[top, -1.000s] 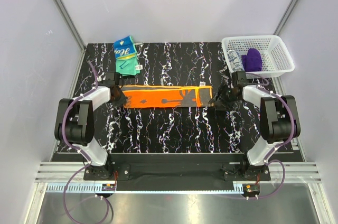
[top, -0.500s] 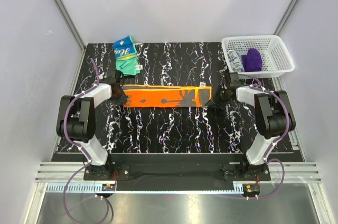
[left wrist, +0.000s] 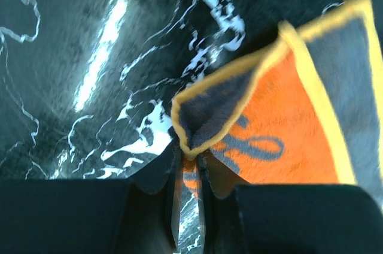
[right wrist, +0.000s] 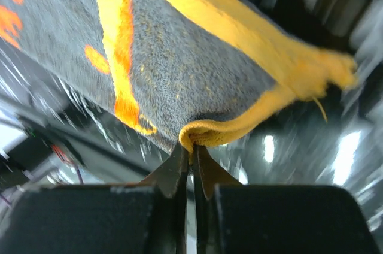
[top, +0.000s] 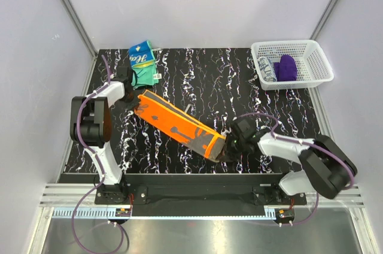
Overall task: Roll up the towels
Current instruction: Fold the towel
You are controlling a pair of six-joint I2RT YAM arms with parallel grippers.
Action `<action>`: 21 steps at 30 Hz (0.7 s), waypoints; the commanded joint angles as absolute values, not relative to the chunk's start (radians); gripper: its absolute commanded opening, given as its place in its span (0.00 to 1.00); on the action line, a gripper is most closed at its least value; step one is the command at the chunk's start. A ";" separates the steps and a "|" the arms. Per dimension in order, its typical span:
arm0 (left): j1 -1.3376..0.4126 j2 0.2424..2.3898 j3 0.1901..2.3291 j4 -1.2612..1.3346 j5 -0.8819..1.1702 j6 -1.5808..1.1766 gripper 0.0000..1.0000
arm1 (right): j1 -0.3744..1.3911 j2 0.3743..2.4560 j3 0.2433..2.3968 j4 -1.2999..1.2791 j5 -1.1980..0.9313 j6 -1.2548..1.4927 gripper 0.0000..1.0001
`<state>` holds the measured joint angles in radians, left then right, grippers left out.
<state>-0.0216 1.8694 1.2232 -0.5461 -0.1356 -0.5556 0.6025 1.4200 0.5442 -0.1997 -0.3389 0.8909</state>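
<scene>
The orange towel (top: pixel 178 124), a folded strip with dark grey trim and marks, slants across the table from upper left to lower right. My left gripper (top: pixel 136 105) is shut on its upper left end; that pinched corner shows as orange towel (left wrist: pixel 281 128) in the left wrist view. My right gripper (top: pixel 226 146) is shut on the lower right end, where the yellow hem of the orange towel (right wrist: pixel 197 56) is folded between the fingers. The teal, blue and yellow towel (top: pixel 143 62) lies crumpled at the table's back left, apart from both grippers.
A white lattice basket (top: pixel 311 56) stands at the back right with a purple cloth (top: pixel 286 67) and a pale patterned one inside. The black marbled table (top: pixel 197 80) ends in a metal frame near the arm bases.
The right gripper shut on the towel's right end and pulled it toward the near edge, swinging the strip from level to slanted. The left gripper kept its end and shifted slightly back.
</scene>
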 commanded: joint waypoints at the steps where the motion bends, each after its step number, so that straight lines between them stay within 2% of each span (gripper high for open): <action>1: -0.023 1.899 1.311 -0.601 -0.187 -0.505 0.17 | 0.740 1.309 0.471 -0.232 -0.238 1.072 0.03; 3: -0.021 1.919 1.354 -0.615 -0.195 -0.492 0.18 | 0.793 1.260 0.462 -0.253 -0.216 1.107 0.08; 6: -0.023 1.936 1.402 -0.629 -0.190 -0.471 0.18 | 0.896 1.217 0.495 -0.323 -0.155 1.141 0.46; 7: -0.023 1.933 1.411 -0.630 -0.163 -0.460 0.19 | 0.914 1.209 0.508 -0.345 -0.125 1.143 0.56; 8: -0.025 1.927 1.417 -0.630 -0.150 -0.454 0.22 | 0.949 1.201 0.521 -0.368 -0.109 1.143 0.60; 10: -0.034 1.866 1.411 -0.617 -0.153 -0.445 0.42 | 0.980 1.164 0.564 -0.452 -0.057 1.143 0.67; 11: -0.043 1.840 1.404 -0.608 -0.156 -0.440 0.54 | 1.006 1.146 0.578 -0.483 -0.039 1.143 0.73; 13: -0.049 1.773 1.391 -0.609 -0.164 -0.436 0.72 | 1.019 1.085 0.598 -0.580 0.020 1.147 0.74; 14: -0.049 1.757 1.393 -0.620 -0.164 -0.436 0.74 | 1.019 1.059 0.597 -0.604 0.035 1.150 0.74; 17: -0.055 1.689 1.376 -0.661 -0.172 -0.440 0.75 | 1.020 0.927 0.552 -0.692 0.103 1.186 0.76; 21: -0.113 1.472 1.238 -0.623 -0.175 -0.454 0.73 | 1.019 0.752 0.467 -0.666 0.167 1.224 0.76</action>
<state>-0.0711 1.6382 1.3174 -0.6300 -0.1574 -0.4564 1.0122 0.8337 0.5190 -0.6117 0.0505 1.1694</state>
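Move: Both hands already pinch a near corner at either end of the orange-grey towel, a folded strip lying slantwise. Its middle is some 18 cm to the left hand's right and 7 cm back, 1 cm lower; from the right hand it is about 17 cm left and 13 cm ahead, also 1 cm lower. The blue-green towel lies roughly 18 cm ahead of the left hand and 3 cm right; the table's near edge is about 6 cm straight behind the right hand. Both grips on the towel's corners end: the right hand first drags its corner back some 6 cm towards the table's near edge, opens wide while still easing back, and rises about 7 cm, drifting right late on. The left draws its corner forward a couple of centimetres, opens and climbs about 11 cm, fingers swinging forward 10–15 degrees. ##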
